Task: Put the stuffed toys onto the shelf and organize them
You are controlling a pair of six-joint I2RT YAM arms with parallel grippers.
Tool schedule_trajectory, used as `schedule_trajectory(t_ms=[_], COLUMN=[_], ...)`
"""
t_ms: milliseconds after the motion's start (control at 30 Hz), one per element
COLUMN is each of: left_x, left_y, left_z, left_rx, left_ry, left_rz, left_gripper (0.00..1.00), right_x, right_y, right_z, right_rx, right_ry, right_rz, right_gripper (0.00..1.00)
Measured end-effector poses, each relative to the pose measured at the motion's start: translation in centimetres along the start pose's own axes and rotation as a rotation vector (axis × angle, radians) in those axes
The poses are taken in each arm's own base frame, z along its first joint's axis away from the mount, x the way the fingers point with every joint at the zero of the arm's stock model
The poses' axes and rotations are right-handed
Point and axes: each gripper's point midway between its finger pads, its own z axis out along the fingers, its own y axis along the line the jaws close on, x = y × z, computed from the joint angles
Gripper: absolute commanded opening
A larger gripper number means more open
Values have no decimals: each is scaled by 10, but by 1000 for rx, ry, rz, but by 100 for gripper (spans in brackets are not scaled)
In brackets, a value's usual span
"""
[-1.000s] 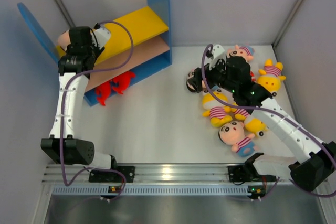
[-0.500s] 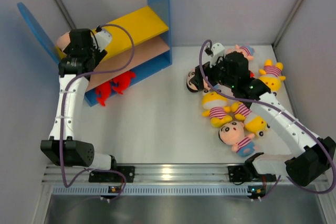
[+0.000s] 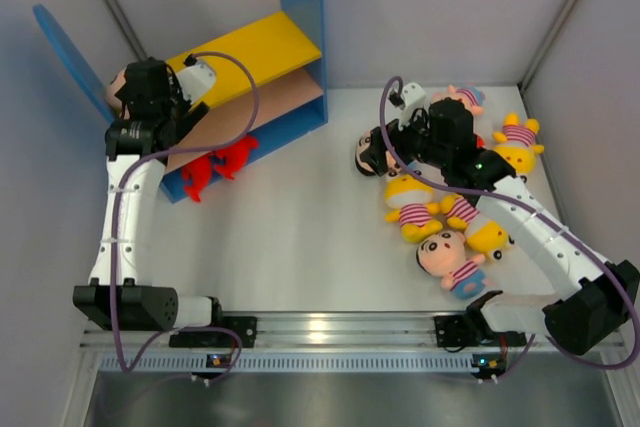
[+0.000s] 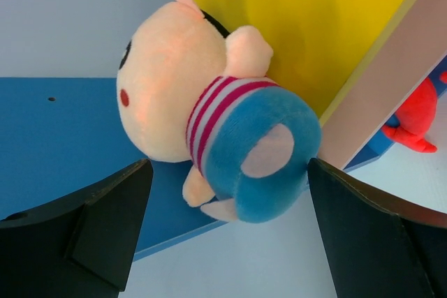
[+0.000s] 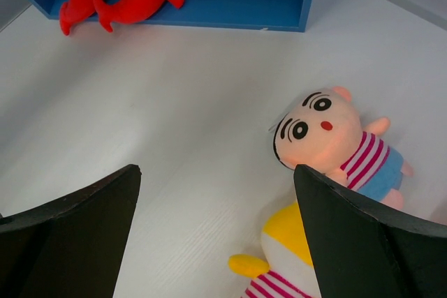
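A pink-faced stuffed toy (image 4: 209, 120) in a striped shirt and blue bottoms lies on the shelf's yellow upper board (image 4: 314, 26), against the blue side panel (image 4: 49, 130). My left gripper (image 4: 228, 172) is open just in front of it, both fingers apart from the toy. Seen from above, the left gripper (image 3: 140, 87) covers most of that toy (image 3: 116, 82). My right gripper (image 3: 385, 147) is open over the table beside another pink-faced toy (image 5: 328, 137) and a yellow one (image 5: 293, 256), holding nothing.
Two red monsters (image 3: 235, 155) (image 3: 197, 175) lie at the shelf's bottom front edge. Several more toys lie piled at the right: pink-faced ones (image 3: 460, 99) (image 3: 445, 257) and yellow ones (image 3: 515, 142) (image 3: 410, 202). The shelf's tan lower board (image 3: 270, 107) lies under the yellow one. Grey walls enclose the table.
My left gripper has opened wide and let go of the pink-faced toy on the yellow board. The right gripper shifted slightly left over the pile.
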Motion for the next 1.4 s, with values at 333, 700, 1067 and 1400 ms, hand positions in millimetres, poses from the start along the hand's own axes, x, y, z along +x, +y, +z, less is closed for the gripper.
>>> schedule_trajectory(t_ms=[333, 700, 1067, 1400], left_x=[-15, -58, -2, 9], left_y=[7, 16, -52, -42], left_z=[-8, -78, -49, -12], left_rx=[-3, 42, 178, 81], left_ry=[-72, -381, -174, -53], left_rz=[-21, -208, -214, -242], left_gripper=[99, 41, 23, 24], right_x=[0, 3, 19, 27], right_y=[2, 5, 6, 7], right_z=[0, 0, 2, 6], right_rx=[-12, -30, -37, -47], right_ry=[1, 4, 36, 49], right_rz=[0, 4, 14, 30], right_gripper=[92, 92, 92, 92])
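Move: The boy doll I have just set down lies on the left end of the yellow shelf, its middle about 5 cm ahead of my left hand, 5 cm to the left and 4 cm below. The yellow shelf's middle is some 8 cm ahead, 10 cm right and 9 cm down; the nearer red toy is about 2 cm back, 6 cm right and far below, roughly 32 cm. From my right hand the doll is some 50 cm left, 11 cm ahead and slightly higher. With fingers already wide open, my left hand backs off the doll, rising about 8 cm while drawing right and back some 6 cm each, and narrows its fingers to about a quarter open. Then I drive it down some 13 cm and ease forward and left, rolled about 15 degrees left side down, close in front of the doll's blue lower end. My empty right hand sinks 2 to 3 cm. ##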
